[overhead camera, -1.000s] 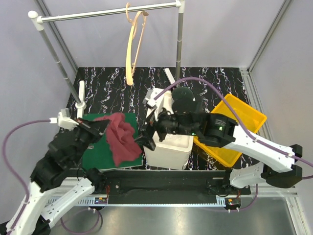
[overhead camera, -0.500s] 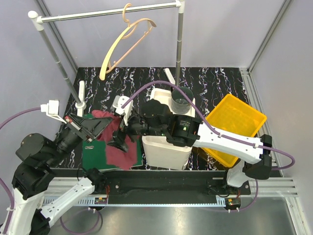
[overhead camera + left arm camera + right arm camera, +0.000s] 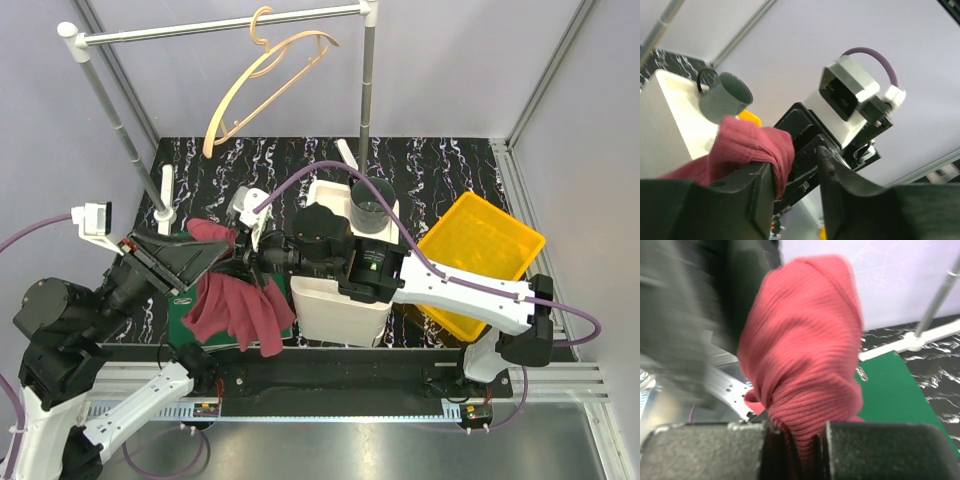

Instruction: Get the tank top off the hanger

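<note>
The maroon tank top (image 3: 240, 305) hangs bunched between my two grippers, low at the front left and off the hanger. The tan wooden hanger (image 3: 262, 90) hangs bare from the grey rail (image 3: 200, 27), tilted. In the right wrist view my right gripper (image 3: 807, 452) is shut on a fold of the tank top (image 3: 805, 355). My left gripper (image 3: 795, 180) stands open with an empty gap between its fingers. The tank top (image 3: 750, 145) lies draped over the top of the left gripper's left finger (image 3: 740, 195). From above, the two grippers meet at the cloth's upper edge.
A green mat (image 3: 895, 385) lies under the cloth. A white box (image 3: 340, 310) with a grey cup (image 3: 372, 205) on it stands at the centre, and a yellow bin (image 3: 485, 250) to the right. The rail's posts (image 3: 130, 140) rise at the back left and back centre.
My right gripper has shut on the tank top. My left gripper's jaws have parted. The cloth has bunched and hangs lower toward the front; the bare hanger has swung and now hangs tilted.
</note>
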`<state>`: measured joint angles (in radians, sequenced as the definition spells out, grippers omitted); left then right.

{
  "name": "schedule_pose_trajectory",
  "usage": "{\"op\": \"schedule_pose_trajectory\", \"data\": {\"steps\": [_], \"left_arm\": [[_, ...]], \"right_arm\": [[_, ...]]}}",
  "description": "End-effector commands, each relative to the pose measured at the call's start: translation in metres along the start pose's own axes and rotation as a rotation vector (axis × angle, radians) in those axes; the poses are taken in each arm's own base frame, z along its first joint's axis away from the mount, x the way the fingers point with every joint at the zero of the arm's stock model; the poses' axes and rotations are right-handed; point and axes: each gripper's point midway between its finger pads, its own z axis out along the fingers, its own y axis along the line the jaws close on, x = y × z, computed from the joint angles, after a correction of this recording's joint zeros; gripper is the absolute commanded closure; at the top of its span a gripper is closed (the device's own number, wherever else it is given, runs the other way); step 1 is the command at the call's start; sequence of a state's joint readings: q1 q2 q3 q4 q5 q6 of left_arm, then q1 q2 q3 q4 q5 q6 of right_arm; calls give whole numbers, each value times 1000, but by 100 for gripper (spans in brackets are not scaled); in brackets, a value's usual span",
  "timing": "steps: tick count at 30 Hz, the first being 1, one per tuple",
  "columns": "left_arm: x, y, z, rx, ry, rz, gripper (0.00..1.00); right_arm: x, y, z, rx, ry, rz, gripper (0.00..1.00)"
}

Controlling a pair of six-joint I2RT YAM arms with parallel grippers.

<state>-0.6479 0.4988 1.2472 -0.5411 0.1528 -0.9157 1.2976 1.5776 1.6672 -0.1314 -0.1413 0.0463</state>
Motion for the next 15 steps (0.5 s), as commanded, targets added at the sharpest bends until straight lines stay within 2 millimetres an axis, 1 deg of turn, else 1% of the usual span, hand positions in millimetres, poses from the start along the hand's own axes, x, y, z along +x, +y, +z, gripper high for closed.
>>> {"op": "schedule_pose_trajectory", "data": {"steps": [1,2,3,4,5,6,7,8,9,10,11,12,13,14,15], "left_arm": [[-27,-39,-24,144,-111,100,47],[-31,-36,-26,129,-141,125,35],[-32,-35,-30,129,-155,140,30],[-35,-37,-41,139,-185,160,27],[-38,-31,-44,119,-212,183,23],[-38,-28,-47,108,-224,188,23],[-39,-26,-53,104,-242,196,23],[-37,-15,-52,68,-245,193,23],[-35,-11,-52,57,-241,194,23],[-33,-8,-53,49,-238,201,23],[-28,1,-50,24,-219,202,23],[-25,5,-48,19,-209,205,23],[-22,8,-47,17,-201,206,23],[-16,16,-43,0,-187,204,23],[-13,20,-42,-8,-179,204,23]], "right_arm": [[-61,-16,-23,125,-150,-24,100],[-72,-28,-30,178,-159,-28,100],[-78,-39,-36,231,-167,-30,100],[-90,-45,-44,254,-178,-33,100],[-98,-54,-51,290,-189,-37,100],[-108,-69,-62,337,-204,-46,100],[-121,-77,-73,371,-221,-45,100],[-130,-87,-82,411,-235,-46,100],[-141,-110,-99,479,-250,-75,100],[-157,-118,-115,517,-276,-78,100],[-165,-132,-128,566,-291,-78,100],[-176,-154,-150,641,-321,-71,100],[-191,-162,-168,682,-355,-76,100],[-197,-170,-181,721,-368,-79,100],[-204,-178,-193,769,-384,-86,100]]}}
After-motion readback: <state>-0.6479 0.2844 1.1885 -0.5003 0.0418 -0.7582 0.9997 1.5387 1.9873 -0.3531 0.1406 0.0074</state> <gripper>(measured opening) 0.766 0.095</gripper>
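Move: The right hand has the tank top pinched, and the cloth hangs below, its middle about 12 cm down, 4 cm back and 5 cm left. The hanger is some 26 cm ahead and 14 cm higher, towards whose right side the hand goes. The mug lies about 16 cm ahead, 22 cm right and 11 cm lower, the white bin's top 10 cm ahead, 17 cm right and 17 cm below. From the left hand the tank top is about 15 cm down, 3 cm back and 2 cm left. Keeping its pinch on the tank top, the right hand sets off slowly and then sweeps ever faster forward about 15 cm, while swinging right and rising nearly as far, its wrist turning some 35 degrees clockwise as it carries the cloth up towards the space right of the hanger. The left fingers, already part open, spread wide to free the cloth, and that hand draws off left and back, its tips tilting up a little. ##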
